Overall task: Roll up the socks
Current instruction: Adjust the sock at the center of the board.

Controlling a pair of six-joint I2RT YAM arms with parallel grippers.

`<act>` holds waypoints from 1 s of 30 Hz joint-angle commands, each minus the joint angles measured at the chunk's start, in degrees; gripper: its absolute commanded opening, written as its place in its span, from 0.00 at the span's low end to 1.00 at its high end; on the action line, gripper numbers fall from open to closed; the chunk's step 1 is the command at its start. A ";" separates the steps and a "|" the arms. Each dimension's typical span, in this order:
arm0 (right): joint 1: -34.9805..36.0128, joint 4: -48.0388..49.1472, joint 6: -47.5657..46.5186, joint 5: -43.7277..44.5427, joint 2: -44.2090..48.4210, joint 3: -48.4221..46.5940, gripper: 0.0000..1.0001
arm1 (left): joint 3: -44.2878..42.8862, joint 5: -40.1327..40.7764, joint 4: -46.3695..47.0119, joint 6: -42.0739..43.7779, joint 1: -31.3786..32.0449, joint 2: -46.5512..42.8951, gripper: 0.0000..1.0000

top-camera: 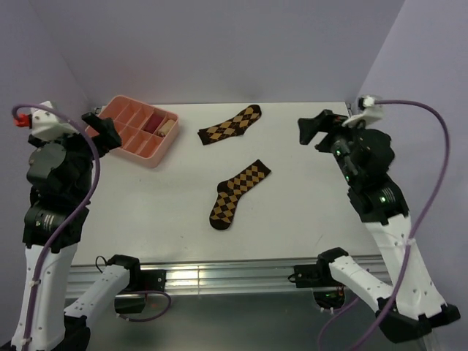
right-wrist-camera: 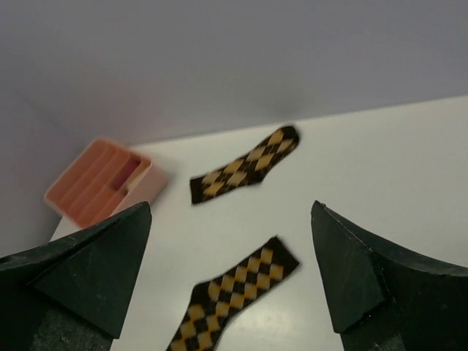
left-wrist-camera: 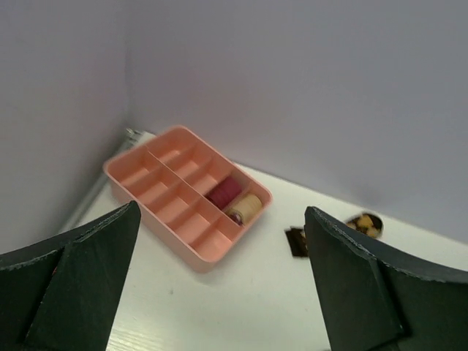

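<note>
Two dark brown socks with tan-orange argyle diamonds lie flat and apart on the white table. The far sock [top-camera: 231, 125] [right-wrist-camera: 245, 167] lies near the back wall, the near sock [top-camera: 238, 194] [right-wrist-camera: 234, 289] at the table's middle. My left gripper [top-camera: 102, 128] [left-wrist-camera: 221, 212] hangs open over the left side by the pink tray, holding nothing. My right gripper [top-camera: 311, 130] [right-wrist-camera: 230, 206] hangs open at the right, above and apart from both socks, with nothing in it. In the left wrist view only the dark ends of the far sock [left-wrist-camera: 296, 241] show past the right finger.
A pink divided tray [top-camera: 128, 142] [left-wrist-camera: 197, 256] [right-wrist-camera: 99, 183] stands at the back left, with a reddish roll [top-camera: 155, 122] [left-wrist-camera: 224, 191] and a beige roll [top-camera: 168, 126] [left-wrist-camera: 245, 207] in its compartments. Lilac walls enclose the table at back and sides.
</note>
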State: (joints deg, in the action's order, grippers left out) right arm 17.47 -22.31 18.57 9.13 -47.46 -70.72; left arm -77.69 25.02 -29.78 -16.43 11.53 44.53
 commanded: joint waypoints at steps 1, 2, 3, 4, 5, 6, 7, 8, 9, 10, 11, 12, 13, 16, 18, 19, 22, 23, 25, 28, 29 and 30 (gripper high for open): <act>-0.16 -0.98 4.90 -13.33 -6.40 1.98 0.95 | 3.24 -10.41 1.48 -4.57 0.16 2.31 1.00; -0.16 -1.33 5.33 -15.08 -7.98 2.25 0.93 | 4.29 -12.60 1.39 -5.62 0.16 3.44 0.99; -0.16 -1.77 6.90 -16.93 -11.13 3.03 0.92 | 6.65 -17.15 1.39 -7.64 0.16 4.06 0.97; -0.07 -1.60 7.27 -18.17 -12.64 3.83 0.91 | 7.89 -18.85 1.30 -8.70 0.25 4.68 0.96; 0.10 -0.91 7.53 -18.79 -15.27 4.53 0.91 | 9.12 -20.60 1.04 -10.89 0.42 5.99 0.95; 0.36 -0.81 8.15 -18.97 -16.77 5.67 0.89 | 12.01 -22.19 1.21 -11.87 0.51 6.70 0.95; 0.63 -0.98 8.15 -19.23 -18.35 5.85 0.88 | 13.69 -24.81 2.43 -12.66 0.86 7.23 0.93; 1.50 -1.25 8.06 -19.06 -19.93 5.94 0.86 | 15.10 -26.32 2.88 -13.62 1.21 8.37 0.93; 1.94 -2.12 7.72 -18.71 -23.43 5.59 0.86 | 17.81 -27.20 3.41 -15.29 1.74 8.99 0.92; 2.56 -2.65 7.36 -18.36 -25.47 5.33 0.86 | 19.05 -28.17 4.20 -15.74 3.48 9.60 0.91; 3.09 -3.18 7.19 -18.18 -27.40 4.81 0.85 | 20.29 -27.92 5.33 -16.26 4.80 10.91 0.90; 4.14 -3.97 7.10 -18.09 -31.16 4.19 0.84 | 22.21 -27.65 5.96 -16.97 6.21 11.80 0.89; 4.49 -4.15 7.10 -17.92 -32.85 4.01 0.83 | 22.93 -27.48 6.31 -16.97 9.53 12.67 0.87; 5.64 -2.92 7.36 -17.21 -38.66 3.84 0.77 | 25.04 -27.30 8.07 -18.29 15.34 16.72 0.83; 6.25 -2.13 7.45 -17.12 -42.26 3.05 0.73 | 26.09 -27.48 10.08 -19.69 18.25 19.53 0.80; 6.43 -1.61 7.54 -17.12 -43.41 2.87 0.72 | 26.53 -27.65 11.22 -20.05 21.22 20.41 0.76; 6.43 0.50 7.71 -16.25 -47.54 2.69 0.65 | 28.21 -28.88 15.89 -20.31 26.24 24.18 0.70; 6.52 0.51 7.71 -15.81 -49.72 1.91 0.62 | 28.03 -29.23 16.50 -19.53 27.22 26.63 0.69; 6.52 0.51 7.62 -15.28 -51.67 0.94 0.59 | 27.68 -29.15 17.82 -18.56 30.11 29.37 0.67; 6.61 1.30 7.45 -13.79 -54.57 -0.21 0.55 | 26.37 -29.50 18.62 -16.54 32.93 34.82 0.63; 6.52 1.73 7.36 -13.61 -55.80 -0.82 0.52 | 25.84 -29.58 18.79 -16.10 33.55 37.70 0.62; 6.52 1.91 7.36 -13.43 -56.33 -1.17 0.52 | 25.57 -29.85 19.05 -15.92 33.91 39.04 0.61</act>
State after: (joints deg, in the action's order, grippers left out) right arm 23.77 -23.11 26.02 -6.44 -102.45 -68.45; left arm -50.00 -3.49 -14.33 -34.17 43.90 80.09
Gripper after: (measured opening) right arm 0.529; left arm 0.619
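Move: The sock at the centre of the board lies flat, far below both level-pointing hands. Its toe is about 27 cm to the left hand's right, 3 cm back and 44 cm down; the far sock is some 32 cm ahead and 32 cm right, the pink tray 29 cm ahead and 6 cm left. From the right hand, the centre sock's cuff is roughly 10 cm ahead, 14 cm left and 41 cm down, with the far sock 29 cm ahead and 24 cm left. Both hands swoop down onto the centre sock's two ends, stopping short of any touch that can be seen. The left drops about 35 cm while swinging 29 cm right to the toe, bulging forward first and then back, yawing clockwise; the right sinks some 37 cm, drifting left and a little forward to the cuff. Both tip from level to steeply down and narrow their fingers from wide open to around half. ##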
